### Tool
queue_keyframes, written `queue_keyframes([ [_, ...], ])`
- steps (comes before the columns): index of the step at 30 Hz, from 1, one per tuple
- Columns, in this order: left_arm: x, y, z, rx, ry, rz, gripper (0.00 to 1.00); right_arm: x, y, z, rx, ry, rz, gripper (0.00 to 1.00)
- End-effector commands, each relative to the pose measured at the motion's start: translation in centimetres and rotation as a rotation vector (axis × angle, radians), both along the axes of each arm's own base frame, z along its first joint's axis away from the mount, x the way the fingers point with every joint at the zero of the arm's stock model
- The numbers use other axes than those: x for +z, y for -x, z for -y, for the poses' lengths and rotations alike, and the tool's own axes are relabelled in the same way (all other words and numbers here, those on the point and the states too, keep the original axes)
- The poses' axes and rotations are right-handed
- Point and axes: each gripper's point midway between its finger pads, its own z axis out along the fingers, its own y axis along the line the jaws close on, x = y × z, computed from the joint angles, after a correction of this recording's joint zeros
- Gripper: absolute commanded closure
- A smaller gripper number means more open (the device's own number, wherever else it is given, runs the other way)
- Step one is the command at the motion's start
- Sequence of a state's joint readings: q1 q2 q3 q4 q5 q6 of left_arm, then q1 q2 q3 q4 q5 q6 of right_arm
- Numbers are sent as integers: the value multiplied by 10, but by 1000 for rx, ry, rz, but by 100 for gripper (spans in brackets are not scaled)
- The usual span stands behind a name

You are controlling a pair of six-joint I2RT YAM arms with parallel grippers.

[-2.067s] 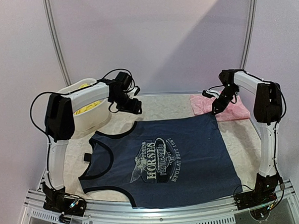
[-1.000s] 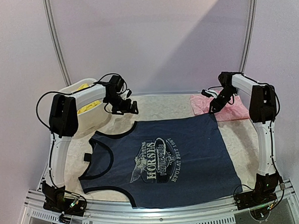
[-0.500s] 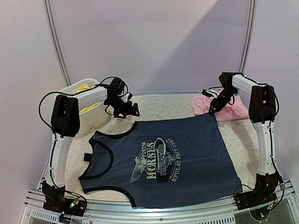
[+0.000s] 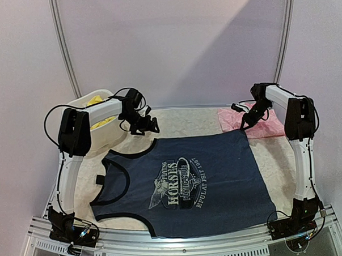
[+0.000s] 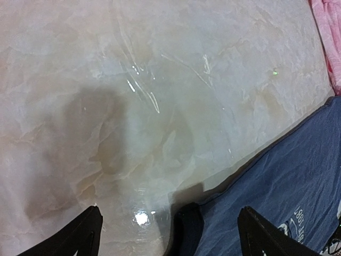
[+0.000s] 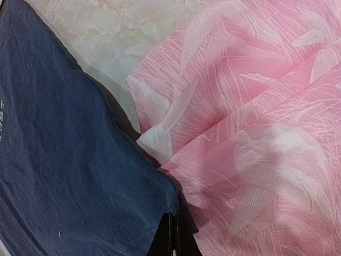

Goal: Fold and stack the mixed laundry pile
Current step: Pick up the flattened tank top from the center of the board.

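Note:
The navy sleeveless top [image 4: 184, 181] with pale horse print lies spread flat over the table's middle. My right gripper [image 4: 244, 125] is at its far right corner. In the right wrist view this gripper [image 6: 173, 241] is shut on that corner of the navy top [image 6: 69, 160], right beside the thin pink piece [image 6: 250, 106]. The pink piece [image 4: 270, 125] lies at the back right. My left gripper [image 4: 150, 128] hovers open by the top's far underarm corner. In the left wrist view the dark-trimmed underarm corner [image 5: 187, 229] sits between the spread fingers of the left gripper [image 5: 170, 240]. A yellow piece [image 4: 99, 117] lies in the tub.
The white plastic tub [image 4: 79, 105] stands at the back left, beside the left arm. A small black item [image 4: 100, 179] lies on the pale marbled table cover [image 4: 187, 120] left of the top. The metal table edge [image 4: 182, 246] runs along the front.
My right gripper has closed onto the navy top's far right corner. My left gripper has shifted slightly and stays open by the underarm corner.

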State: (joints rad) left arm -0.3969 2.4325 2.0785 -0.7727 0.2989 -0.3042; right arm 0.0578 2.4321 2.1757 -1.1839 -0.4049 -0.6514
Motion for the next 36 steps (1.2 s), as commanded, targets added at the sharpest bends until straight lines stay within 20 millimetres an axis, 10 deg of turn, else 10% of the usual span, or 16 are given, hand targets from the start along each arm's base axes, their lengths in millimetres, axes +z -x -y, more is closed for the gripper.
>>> queue_keyframes([
  [1, -11, -1, -11, 6, -25, -15, 10, 21, 0, 0, -13, -14, 30, 100],
  [36, -28, 22, 32, -162, 133, -99, 66, 27, 5, -1, -19, -18, 27, 100],
])
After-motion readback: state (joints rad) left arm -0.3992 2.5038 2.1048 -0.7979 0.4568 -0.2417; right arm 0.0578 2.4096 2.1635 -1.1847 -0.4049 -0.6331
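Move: The left hand hovers open just off the tank top's far-left corner, the dark-trimmed one, which lies about 3 cm back, 3 cm to the right and 2 cm below. The laundry basket's middle stands some 24 cm to this hand's left, about level with it. From the right hand, already pinching the far-right hem corner, that far-left corner is roughly 45 cm left, 3 cm back and 2 cm below; the folded pink cloth is about 4 cm right, 3 cm ahead and 2 cm below. Down and back first, about 2 cm each way, then some 2.5 cm to the right, the left hand works its fingertips around the tank top's far-left corner, closing from nearly wide open to about a third and turning slightly clockwise. Whether they touch the cloth yet can't be seen. The right hand keeps its pinch on the far-right corner, almost in place. ##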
